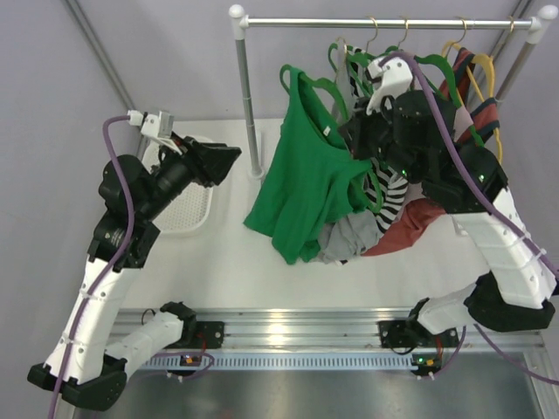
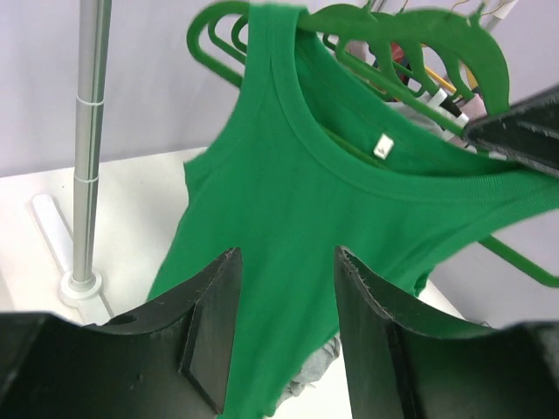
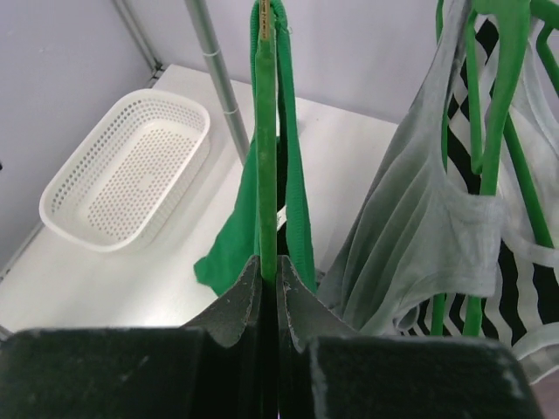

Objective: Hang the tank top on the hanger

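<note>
The bright green tank top (image 1: 306, 179) hangs over the table from the green hanger (image 1: 327, 87), with a strap looped over the hanger's end. My right gripper (image 1: 356, 133) is shut on the hanger. In the right wrist view its jaws (image 3: 271, 266) pinch the thin green hanger bar (image 3: 266, 157), and the tank top's fabric (image 3: 297, 209) hangs just behind. My left gripper (image 1: 232, 158) stands open to the left of the tank top and does not touch it. In the left wrist view nothing is between its fingers (image 2: 284, 288), and the tank top (image 2: 349, 201) and hanger (image 2: 419, 39) lie ahead.
A clothes rail (image 1: 384, 22) on a metal pole (image 1: 247, 96) carries more hangers, some of them yellow hangers (image 1: 476, 65). A grey top (image 1: 349, 236), a striped top (image 1: 393, 188) and a rust-red garment (image 1: 410, 223) hang beside the tank top. A white basket (image 1: 188, 205) sits at the left.
</note>
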Controlling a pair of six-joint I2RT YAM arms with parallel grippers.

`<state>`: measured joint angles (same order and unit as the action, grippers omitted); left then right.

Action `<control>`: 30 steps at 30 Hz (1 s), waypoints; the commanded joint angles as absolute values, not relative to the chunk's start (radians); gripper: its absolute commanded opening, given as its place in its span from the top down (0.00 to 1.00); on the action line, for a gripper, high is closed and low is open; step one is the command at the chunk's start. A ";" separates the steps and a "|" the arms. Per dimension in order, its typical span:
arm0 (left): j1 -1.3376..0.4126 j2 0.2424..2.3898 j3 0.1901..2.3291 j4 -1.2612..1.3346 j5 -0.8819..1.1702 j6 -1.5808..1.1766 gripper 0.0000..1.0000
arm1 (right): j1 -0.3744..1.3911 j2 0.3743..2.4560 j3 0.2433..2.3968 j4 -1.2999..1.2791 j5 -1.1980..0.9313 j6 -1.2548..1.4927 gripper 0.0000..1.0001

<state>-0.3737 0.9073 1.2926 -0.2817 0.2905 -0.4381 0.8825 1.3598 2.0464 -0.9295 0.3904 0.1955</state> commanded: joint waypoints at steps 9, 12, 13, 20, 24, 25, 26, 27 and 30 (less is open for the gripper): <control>-0.370 0.910 1.345 -0.328 0.296 -0.400 0.48 | 0.717 1.572 2.318 -0.850 0.284 0.203 1.00; -0.370 0.913 1.347 -0.327 0.301 -0.399 0.48 | 0.693 1.598 2.316 -0.804 0.282 0.189 1.00; -0.370 0.916 1.347 -0.327 0.302 -0.397 0.48 | 0.687 1.606 2.327 -0.790 0.278 0.189 1.00; -0.368 0.919 1.345 -0.325 0.302 -0.393 0.49 | 0.669 1.661 2.342 -0.718 0.299 0.160 1.00; -0.370 0.919 1.341 -0.324 0.307 -0.394 0.49 | 0.664 1.680 2.342 -0.693 0.314 0.158 1.00; -0.370 0.920 1.339 -0.324 0.307 -0.394 0.49 | 0.663 1.684 2.342 -0.690 0.316 0.156 1.00; -0.370 0.920 1.336 -0.322 0.307 -0.396 0.49 | 0.661 1.687 2.341 -0.686 0.316 0.158 1.00; -0.370 0.920 1.335 -0.319 0.308 -0.397 0.49 | 0.658 1.695 2.339 -0.675 0.322 0.156 1.00; -0.370 0.923 1.331 -0.318 0.311 -0.397 0.49 | 0.649 1.712 2.339 -0.654 0.336 0.156 1.00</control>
<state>-0.3737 0.9195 1.3094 -0.3370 0.2981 -0.4049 0.6716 1.7046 2.2799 -0.8009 0.2970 0.1730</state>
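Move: Some 18 cm ahead of the right hand, 3 cm to its left and 10 cm above it is the free spot on the rail for the held hanger's hook. On the rail at the same height, the grey top's hook is about 9 cm right of that spot, and the top of the rail's left post about 17 cm left of it. From the left hand the free spot is roughly 18 cm ahead, 17 cm right and 12 cm up. Carrying the hanger with the green tank top forward about 12 cm towards the rail, the right arm keeps its fingers shut on the hanger's shoulder and drifts slightly left. It goes fast at first, then eases off, rising about 1 cm and sinking about 2 cm as the hook comes to the rail; the wrist turns some 5 degrees clockwise. ##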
